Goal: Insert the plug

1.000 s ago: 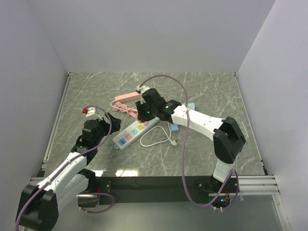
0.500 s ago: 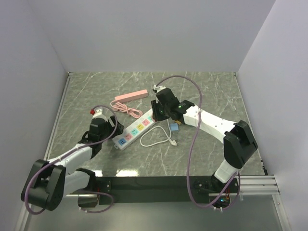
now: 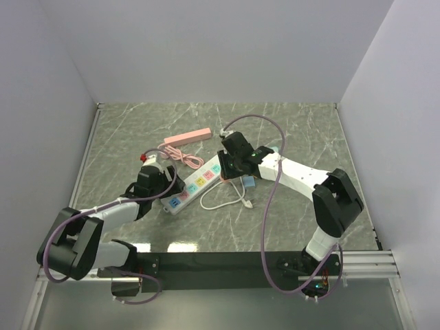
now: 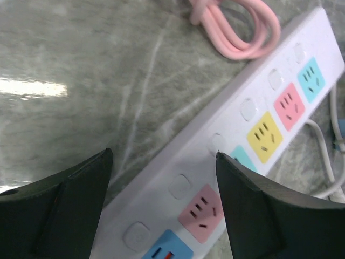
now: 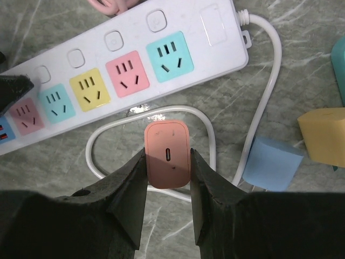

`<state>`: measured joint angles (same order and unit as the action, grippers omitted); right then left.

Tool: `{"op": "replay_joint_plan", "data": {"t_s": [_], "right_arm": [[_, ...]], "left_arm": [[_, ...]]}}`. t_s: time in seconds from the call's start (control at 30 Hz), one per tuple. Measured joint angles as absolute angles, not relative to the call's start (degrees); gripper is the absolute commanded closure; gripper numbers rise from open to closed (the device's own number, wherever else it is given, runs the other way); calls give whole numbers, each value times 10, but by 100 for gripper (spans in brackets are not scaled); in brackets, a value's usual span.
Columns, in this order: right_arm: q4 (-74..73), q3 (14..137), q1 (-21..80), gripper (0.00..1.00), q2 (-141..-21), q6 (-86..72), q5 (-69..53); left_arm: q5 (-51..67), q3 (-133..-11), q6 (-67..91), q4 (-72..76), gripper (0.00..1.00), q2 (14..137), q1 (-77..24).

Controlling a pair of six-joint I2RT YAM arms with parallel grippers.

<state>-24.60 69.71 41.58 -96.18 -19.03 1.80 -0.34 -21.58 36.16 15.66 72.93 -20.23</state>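
A white power strip [image 3: 196,187] with coloured sockets lies slanted in the middle of the table. My right gripper [image 5: 167,162] is shut on a salmon-pink plug [image 5: 167,147]. The plug's end with a small slot faces the camera. It hangs above the strip's white cord [image 5: 205,135], just off the strip's [image 5: 108,91] long side near the pink and teal sockets. My left gripper [image 4: 163,156] is open over the strip's [image 4: 237,135] other end. One finger is beside the strip there, the other above it, near a pink socket.
A pink power strip [image 3: 187,137] with a coiled pink cable [image 3: 180,155] lies behind the white one. A blue plug [image 5: 271,163], a yellow plug [image 5: 323,135] and a teal object [image 5: 339,65] lie to the right of the cord.
My left gripper has moved right, onto the near end of the white strip. My right gripper has shifted right and nearer with the plug, off the strip's far end.
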Motion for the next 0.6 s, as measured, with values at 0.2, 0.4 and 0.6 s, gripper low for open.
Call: {"op": "replay_joint_plan", "data": {"t_s": [0.2, 0.4, 0.6], "right_arm": [[-250, 697, 416, 100, -966, -197, 23], [-254, 696, 414, 100, -966, -208, 41], [-253, 686, 414, 100, -958, -230, 56]], "left_arm": [[20, -216, 373, 166, 17, 729, -246], [43, -202, 388, 170, 17, 709, -289], [66, -187, 406, 199, 17, 712, -322]]}}
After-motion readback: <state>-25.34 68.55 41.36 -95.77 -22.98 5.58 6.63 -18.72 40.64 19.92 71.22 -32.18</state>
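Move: The left hand, open, is low over the left edge of the power strip's near half; the strip's middle lies about 7 cm to its right, 2 cm ahead and 2 cm lower. The pink cord coil is some 11 cm ahead and 2 cm right, the white cable loop about 15 cm right and 2 cm back. The right hand holds the pink plug, with the strip's middle about 10 cm left, 1 cm back and 5 cm below. With its left finger against the strip's left side, the left hand pushes the near part rightward and back towards its own base, travelling about 9 cm at nearly constant height and turning some 15 degrees clockwise, fingers staying wide open. The right hand keeps its hold on the pink plug beside the far sockets, easing about 1 cm right with a slight clockwise turn. ##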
